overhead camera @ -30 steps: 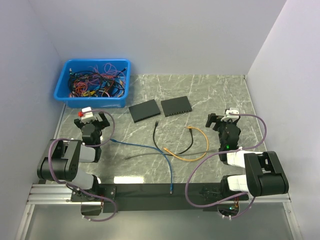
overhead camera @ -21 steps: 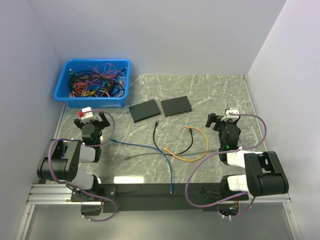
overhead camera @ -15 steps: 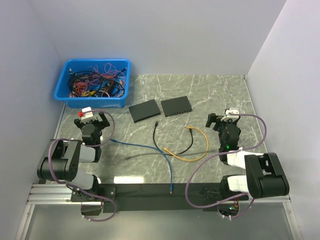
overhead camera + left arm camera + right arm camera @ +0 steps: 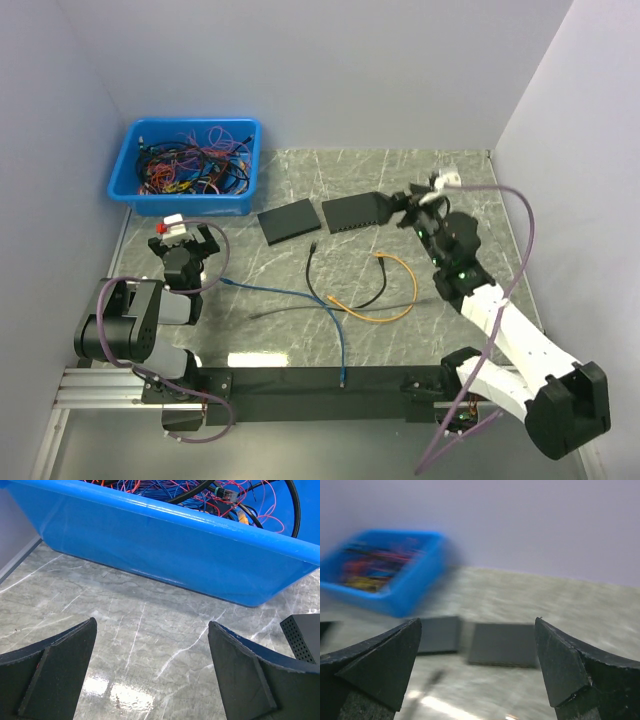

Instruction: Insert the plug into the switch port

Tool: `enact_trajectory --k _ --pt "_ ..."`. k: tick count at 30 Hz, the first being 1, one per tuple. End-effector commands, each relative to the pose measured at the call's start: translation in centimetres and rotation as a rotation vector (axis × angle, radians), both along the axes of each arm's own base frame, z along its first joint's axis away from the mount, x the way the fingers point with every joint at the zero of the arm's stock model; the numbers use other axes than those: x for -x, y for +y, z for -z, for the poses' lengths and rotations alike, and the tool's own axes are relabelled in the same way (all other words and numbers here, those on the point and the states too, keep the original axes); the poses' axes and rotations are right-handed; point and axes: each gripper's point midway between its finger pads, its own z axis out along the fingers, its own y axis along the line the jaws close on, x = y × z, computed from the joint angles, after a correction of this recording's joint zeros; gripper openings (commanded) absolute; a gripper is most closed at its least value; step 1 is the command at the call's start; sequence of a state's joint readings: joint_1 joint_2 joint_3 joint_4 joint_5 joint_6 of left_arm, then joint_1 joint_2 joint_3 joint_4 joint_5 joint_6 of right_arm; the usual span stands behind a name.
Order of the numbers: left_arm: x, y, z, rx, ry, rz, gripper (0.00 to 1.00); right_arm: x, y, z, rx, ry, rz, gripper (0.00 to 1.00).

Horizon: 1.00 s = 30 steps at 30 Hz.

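Observation:
Two flat black switches lie side by side at mid-table, the left one (image 4: pixel 289 221) and the right one (image 4: pixel 353 211). Four loose cables lie in front of them: a black one with its plug (image 4: pixel 315 244) pointing toward the switches, an orange one, a blue one and a grey one. My right gripper (image 4: pixel 403 212) hangs open at the right switch's right edge, holding nothing. In its blurred wrist view, the right gripper (image 4: pixel 477 650) frames both switches (image 4: pixel 504 644). My left gripper (image 4: pixel 186 246) rests open near its base; the left gripper (image 4: pixel 152 670) is empty.
A blue bin (image 4: pixel 187 165) full of tangled cables stands at the back left; the bin's wall (image 4: pixel 175 555) fills the left wrist view, with a switch corner (image 4: pixel 305 635) at the right. Grey walls close in the table's left, back and right.
My right arm has lifted from its folded rest and swung forward and left to the right switch, still in motion. The left arm and the cables have not moved.

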<state>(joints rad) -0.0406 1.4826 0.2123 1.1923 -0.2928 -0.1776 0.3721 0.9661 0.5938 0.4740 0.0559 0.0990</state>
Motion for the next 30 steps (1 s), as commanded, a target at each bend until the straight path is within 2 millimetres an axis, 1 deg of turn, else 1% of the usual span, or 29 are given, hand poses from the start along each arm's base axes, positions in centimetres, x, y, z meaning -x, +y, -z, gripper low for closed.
enact_trajectory --k 1,2,3,4,5,6,7,8,9,10,11,12,14,15,16,17,18,19,20,21,22,23,24,25,26,27,28,29,30 --pt "-0.9 -0.4 -2.8 0.011 -0.095 0.016 0.99 1.9 5.8 0.5 -0.116 0.230 -0.273 1.00" --pt "-0.9 -0.4 -2.8 0.011 -0.095 0.016 0.99 1.6 6.0 1.3 -0.190 0.294 -0.265 1.00" --pt "-0.9 -0.4 -2.8 0.011 -0.095 0.014 0.99 1.4 6.4 1.8 -0.323 0.406 -0.273 1.00" --pt "-0.9 -0.4 -2.8 0.011 -0.095 0.014 0.99 0.8 7.5 4.3 -0.339 0.515 -0.321 1.00" --pt "-0.9 -0.4 -2.9 0.011 -0.096 0.016 0.99 1.0 8.6 5.4 -0.339 0.592 -0.389 1.00" --pt "-0.9 -0.4 -2.8 0.011 -0.093 0.014 0.99 0.9 9.9 4.9 -0.326 0.626 -0.464 0.97" --pt "-0.9 -0.4 -2.8 0.011 -0.095 0.016 0.99 0.4 10.6 7.4 -0.309 0.699 -0.447 0.96" --pt "-0.9 -0.4 -2.8 0.011 -0.093 0.016 0.99 0.2 10.7 8.2 -0.292 0.716 -0.414 0.97" --pt "-0.9 -0.4 -2.9 0.011 -0.096 0.014 0.99 -0.5 10.2 8.9 -0.248 0.698 -0.344 0.99" --pt "-0.9 -0.4 -2.9 0.011 -0.096 0.016 0.99 0.1 11.1 9.0 -0.207 0.685 -0.332 1.00" --pt "-0.9 -0.4 -2.8 0.012 -0.095 0.016 0.99 0.3 11.1 9.3 -0.177 0.679 -0.294 1.00" --pt "-1.0 -0.4 -2.8 0.011 -0.095 0.014 0.99 0.4 11.4 8.9 -0.152 0.650 -0.275 1.00" --pt "-1.0 -0.4 -2.9 0.011 -0.096 0.016 0.99 1.7 11.8 8.4 -0.100 0.607 -0.211 1.00" --pt "-0.9 -0.4 -2.9 0.011 -0.096 0.014 0.99 2.0 11.5 8.0 -0.090 0.567 -0.165 1.00" --pt "-0.9 -0.4 -2.8 0.011 -0.095 0.016 0.99 2.5 10.7 6.0 -0.102 0.479 -0.120 1.00" --pt "-0.9 -0.4 -2.8 0.012 -0.095 0.016 0.99 3.4 12.0 4.6 -0.115 0.404 -0.158 1.00" --pt "-0.9 -0.4 -2.8 0.011 -0.095 0.016 0.99 4.0 11.5 5.9 -0.128 0.404 -0.155 1.00" --pt "-0.9 -0.4 -2.9 0.011 -0.096 0.014 0.99 4.3 11.4 5.1 -0.187 0.383 -0.162 1.00" --pt "-1.0 -0.4 -2.9 0.012 -0.097 0.017 0.99 3.9 10.4 5.6 -0.230 0.398 -0.116 1.00" --pt "-0.9 -0.4 -2.8 0.011 -0.095 0.016 0.99 3.9 10.5 5.8 -0.289 0.440 -0.115 1.00" --pt "-0.9 -0.4 -2.8 0.012 -0.094 0.016 0.99 4.3 11.8 6.1 -0.235 0.481 -0.209 1.00" --pt "-0.9 -0.4 -2.8 0.012 -0.095 0.016 0.99 4.6 12.6 6.3 -0.192 0.500 -0.254 1.00" --pt "-1.0 -0.3 -2.9 0.011 -0.096 0.014 0.99 4.7 13.2 6.7 -0.152 0.517 -0.284 0.95" --pt "-1.0 -0.4 -2.8 0.012 -0.092 0.017 0.99 4.7 13.6 8.2 -0.106 0.566 -0.290 0.94" --pt "-0.9 -0.4 -2.8 0.012 -0.095 0.016 0.99 4.8 14.1 8.2 -0.085 0.563 -0.308 0.95" --pt "-0.8 0.0 -3.0 0.012 -0.103 -0.003 0.99 5.2 14.6 8.6 -0.072 0.577 -0.336 0.95" --pt "-0.7 0.7 -3.5 0.018 -0.123 -0.045 0.99 5.3 14.7 8.8 -0.060 0.574 -0.346 0.97" --pt "-0.8 1.0 -3.3 0.039 -0.078 -0.074 0.99 5.5 14.7 8.9 -0.042 0.566 -0.354 1.00" --pt "-0.8 1.8 -3.8 0.051 -0.066 -0.126 0.99 5.6 14.7 8.9 -0.033 0.564 -0.350 1.00"
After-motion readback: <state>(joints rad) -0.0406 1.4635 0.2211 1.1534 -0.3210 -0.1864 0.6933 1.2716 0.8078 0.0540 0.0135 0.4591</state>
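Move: The loose black plug, the likeliest thing for the right hand to go for, lies about 19 cm to its left, 6 cm ahead and some 27 cm below. The right switch box stands 15 cm ahead and 11 cm left of that hand, the left one 13 cm ahead and 26 cm left; the far orange plug is only 3 cm ahead and 4 cm left, all down on the table. From the left hand the black plug is about 4 cm ahead, 30 cm right and 10 cm down. Swing the open right gripper about 14 cm left towards the black plug: lift it slightly, dive steeply, then draw it back and partly up, and finish sinking again, some 10 cm lower and 5 cm back from the start. Tip the fingers down by about 35 degrees on the way and turn them a little counter-clockwise, touching nothing. ##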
